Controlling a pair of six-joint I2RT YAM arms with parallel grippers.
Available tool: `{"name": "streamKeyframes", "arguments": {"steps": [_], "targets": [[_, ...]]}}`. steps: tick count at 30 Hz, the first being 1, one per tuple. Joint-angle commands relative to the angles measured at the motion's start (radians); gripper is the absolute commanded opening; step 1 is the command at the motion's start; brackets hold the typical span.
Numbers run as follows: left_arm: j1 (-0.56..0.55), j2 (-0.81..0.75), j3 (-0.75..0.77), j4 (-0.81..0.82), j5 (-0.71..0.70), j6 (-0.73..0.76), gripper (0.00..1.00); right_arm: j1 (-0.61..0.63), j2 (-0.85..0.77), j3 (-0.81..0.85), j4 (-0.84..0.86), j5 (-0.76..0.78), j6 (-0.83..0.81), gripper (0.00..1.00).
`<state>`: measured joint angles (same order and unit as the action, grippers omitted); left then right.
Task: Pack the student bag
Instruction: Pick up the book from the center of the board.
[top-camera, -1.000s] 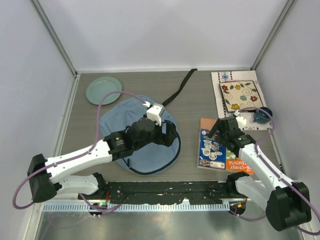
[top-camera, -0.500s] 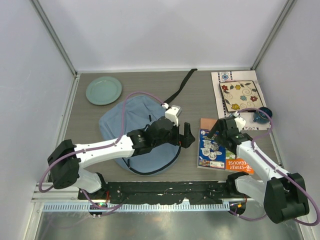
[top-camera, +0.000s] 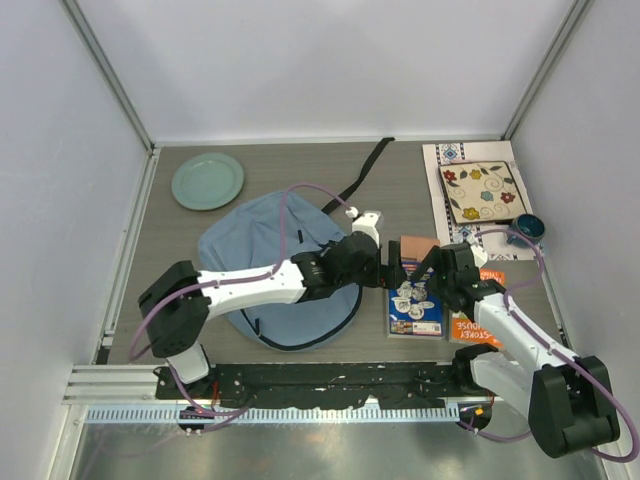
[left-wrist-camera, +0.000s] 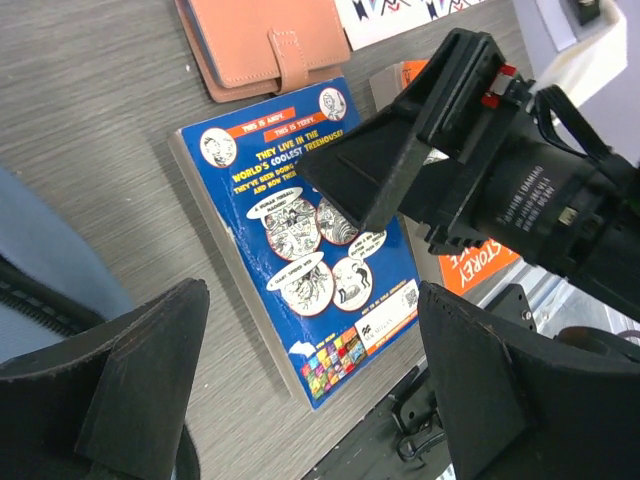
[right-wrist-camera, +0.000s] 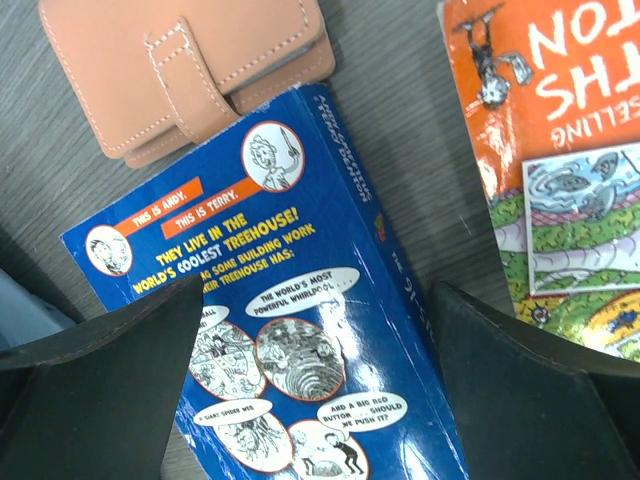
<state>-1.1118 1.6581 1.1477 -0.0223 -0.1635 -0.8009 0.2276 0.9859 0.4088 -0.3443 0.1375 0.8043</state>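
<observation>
The student bag (top-camera: 262, 272), a light blue-grey soft backpack, lies flat left of centre, and a corner of it shows as bag fabric (left-wrist-camera: 45, 265) in the left wrist view. A blue paperback (top-camera: 414, 306) lies on the table right of it, with an orange book (top-camera: 478, 326) beside it and a tan wallet (top-camera: 413, 245) just behind. My left gripper (top-camera: 396, 268) hangs open above the paperback (left-wrist-camera: 305, 235). My right gripper (top-camera: 438, 274) is also open, one finger over the blue paperback's cover and the other at its spine edge, nothing gripped.
A green plate (top-camera: 207, 180) sits at the back left. At the back right a floral patterned book (top-camera: 481, 191) rests on a white mat, with a blue cup (top-camera: 525, 230) near it. The bag's black strap (top-camera: 360, 176) trails toward the back wall.
My left arm has swung right, from over the bag to above the blue paperback. The paperback has slid left, baring more of the orange book. My right gripper shifted slightly left.
</observation>
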Motion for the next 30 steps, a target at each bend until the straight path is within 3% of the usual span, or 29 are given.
{"name": "streamKeyframes", "arguments": {"steps": [1,10,20,30], "targets": [[-0.013,0.072,0.086,-0.064,0.027,-0.079,0.87,0.001,-0.032,-0.002,-0.074,0.007,0.045,1.00],[-0.017,0.187,0.083,-0.097,0.036,-0.215,0.79,-0.004,-0.027,0.001,-0.076,-0.027,0.050,1.00],[-0.022,0.298,0.069,0.042,0.220,-0.250,0.72,-0.004,-0.039,-0.024,-0.041,-0.099,0.039,0.83],[-0.022,0.319,0.081,0.091,0.240,-0.261,0.56,-0.002,-0.095,-0.024,-0.036,-0.176,0.032,0.71]]}}
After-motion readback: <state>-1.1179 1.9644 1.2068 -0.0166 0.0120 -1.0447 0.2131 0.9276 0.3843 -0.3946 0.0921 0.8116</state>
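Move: The blue book's middle is about 8 cm to the left hand's right, 1 cm back and 13 cm below. From the right hand, already low over its spine side, it is some 4 cm left, 3 cm back and 2 cm down. The brown wallet lies about 13 cm straight beyond the book's middle, the orange book 15 cm to its right and level with it; the blue bag is roughly 24 cm left of the left hand and 6 cm ahead. The left hand sinks about 11 cm onto the left edge of the blue book, also working some 3 cm back and 3 cm right, while its wrist tips the fingers about 20 degrees further down and they partly close, one beside the page edge, the other over the cover. The right hand stays low at the spine side, easing only 1.5 cm back, and after a pause its wide-open fingers start closing, the outer one against the spine and the other over the cover. ##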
